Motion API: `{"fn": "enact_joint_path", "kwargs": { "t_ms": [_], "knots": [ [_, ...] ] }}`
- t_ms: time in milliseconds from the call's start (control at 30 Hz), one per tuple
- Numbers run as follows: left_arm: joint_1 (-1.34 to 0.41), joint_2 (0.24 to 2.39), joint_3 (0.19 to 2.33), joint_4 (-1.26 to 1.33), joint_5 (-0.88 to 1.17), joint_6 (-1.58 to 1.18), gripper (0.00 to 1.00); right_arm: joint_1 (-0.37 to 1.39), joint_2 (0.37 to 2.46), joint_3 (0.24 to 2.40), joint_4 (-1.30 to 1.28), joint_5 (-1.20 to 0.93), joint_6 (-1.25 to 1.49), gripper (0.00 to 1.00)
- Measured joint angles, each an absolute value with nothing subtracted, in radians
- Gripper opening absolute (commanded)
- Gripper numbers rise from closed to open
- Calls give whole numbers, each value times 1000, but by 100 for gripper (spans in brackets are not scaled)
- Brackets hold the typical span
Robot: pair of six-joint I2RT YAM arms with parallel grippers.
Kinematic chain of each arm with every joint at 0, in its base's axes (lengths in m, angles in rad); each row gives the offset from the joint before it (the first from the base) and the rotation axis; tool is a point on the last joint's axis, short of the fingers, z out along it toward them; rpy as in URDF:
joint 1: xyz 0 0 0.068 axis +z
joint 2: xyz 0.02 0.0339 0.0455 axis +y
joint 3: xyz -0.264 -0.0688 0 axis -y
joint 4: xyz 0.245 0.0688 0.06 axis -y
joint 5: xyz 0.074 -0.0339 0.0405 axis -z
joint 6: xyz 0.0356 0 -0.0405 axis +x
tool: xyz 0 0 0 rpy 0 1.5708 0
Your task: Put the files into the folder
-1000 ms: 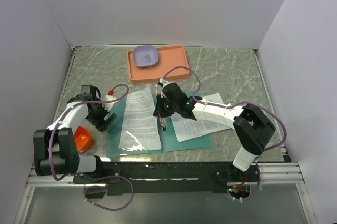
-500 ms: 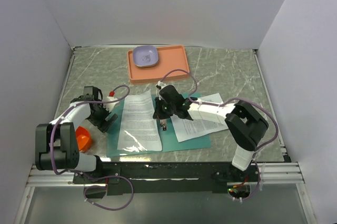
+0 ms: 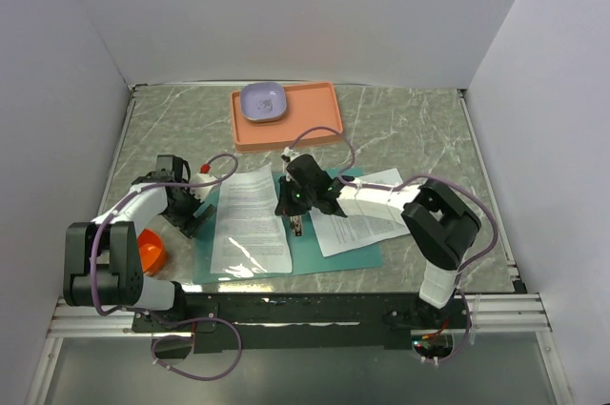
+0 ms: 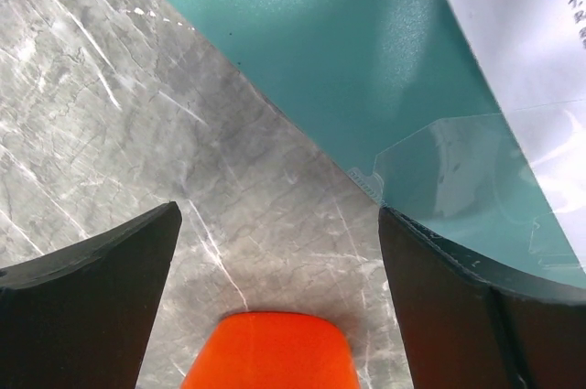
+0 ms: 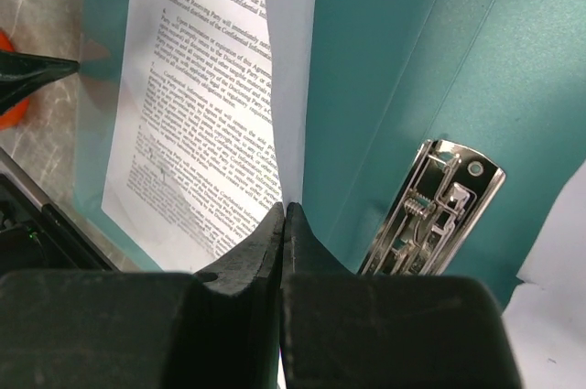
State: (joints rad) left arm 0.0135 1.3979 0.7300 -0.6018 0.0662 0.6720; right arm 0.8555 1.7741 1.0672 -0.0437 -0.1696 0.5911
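The teal folder [image 3: 334,243] lies open on the table, its metal fastener [image 5: 430,210] along the spine. One file [image 3: 253,219], a white printed sheet, lies over the folder's left half. My right gripper [image 3: 289,205] is shut on that sheet's right edge [image 5: 291,87], and the paper runs into the closed jaws [image 5: 286,208]. A second file [image 3: 372,214] lies across the folder's right half, under the right arm. My left gripper [image 3: 193,218] stands open and empty just off the folder's left edge [image 4: 339,50], low over the table.
An orange object [image 3: 148,251] sits left of the folder, between my left fingers in the wrist view [image 4: 270,352]. A white camera mount with a red plug sits on the left gripper. An orange-pink tray [image 3: 305,124] holds a purple bowl [image 3: 263,102] at the back.
My right gripper has come down a little with the sheet's edge in it, and the sheet has barely shifted on the folder. The left gripper has barely moved.
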Motion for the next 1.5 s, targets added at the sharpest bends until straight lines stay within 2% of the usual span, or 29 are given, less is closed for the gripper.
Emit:
{"fn": "enact_joint_path", "kwargs": {
  "t_ms": [567, 1000, 1100, 1167, 1200, 1333, 1500],
  "knots": [
    [-11, 1395, 730, -603, 47, 666, 98, 884, 1854, 1128, 1, -188, 649, 0],
    [-13, 1381, 727, -610, 48, 669, 99, 907, 1848, 1097, -44, -81, 754, 0],
    [-14, 1381, 727, -610, 48, 669, 99, 907, 1845, 1065, -38, -75, 768, 17],
    [-14, 1381, 727, -611, 48, 669, 99, 910, 1845, 1052, -36, -76, 772, 22],
    [-14, 1380, 727, -611, 48, 669, 99, 912, 1845, 1048, -36, -77, 770, 29],
    [-14, 1376, 727, -615, 48, 669, 99, 928, 1845, 1038, -36, -78, 770, 35],
    [-14, 1372, 727, -614, 48, 669, 99, 933, 1837, 1019, -10, -78, 769, 32]
  ]
}}
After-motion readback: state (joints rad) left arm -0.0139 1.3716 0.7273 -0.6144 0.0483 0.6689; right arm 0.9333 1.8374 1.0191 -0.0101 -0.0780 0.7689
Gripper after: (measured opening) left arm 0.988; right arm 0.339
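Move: The file sheet pinched by its right edge in the right fingers is bound for the folder's left half, whose middle is roughly 9 cm left of that hand, 5 cm back and 6 cm below. The metal clip lies about 5 cm right and 2 cm back, and the second file's middle some 21 cm right, nearly level. For the left hand, the left half's middle is around 12 cm right and 2 cm back. The held sheet's right edge is carried about 3 cm left by the right hand, then lowered onto the folder beside the clip as the hand sinks, drifts right again and draws back some 3 cm, its wrist turning slightly clockwise. Near the bottom, about 4 cm lower than at the start, the fingers open by a third and let go, still astride the edge. ##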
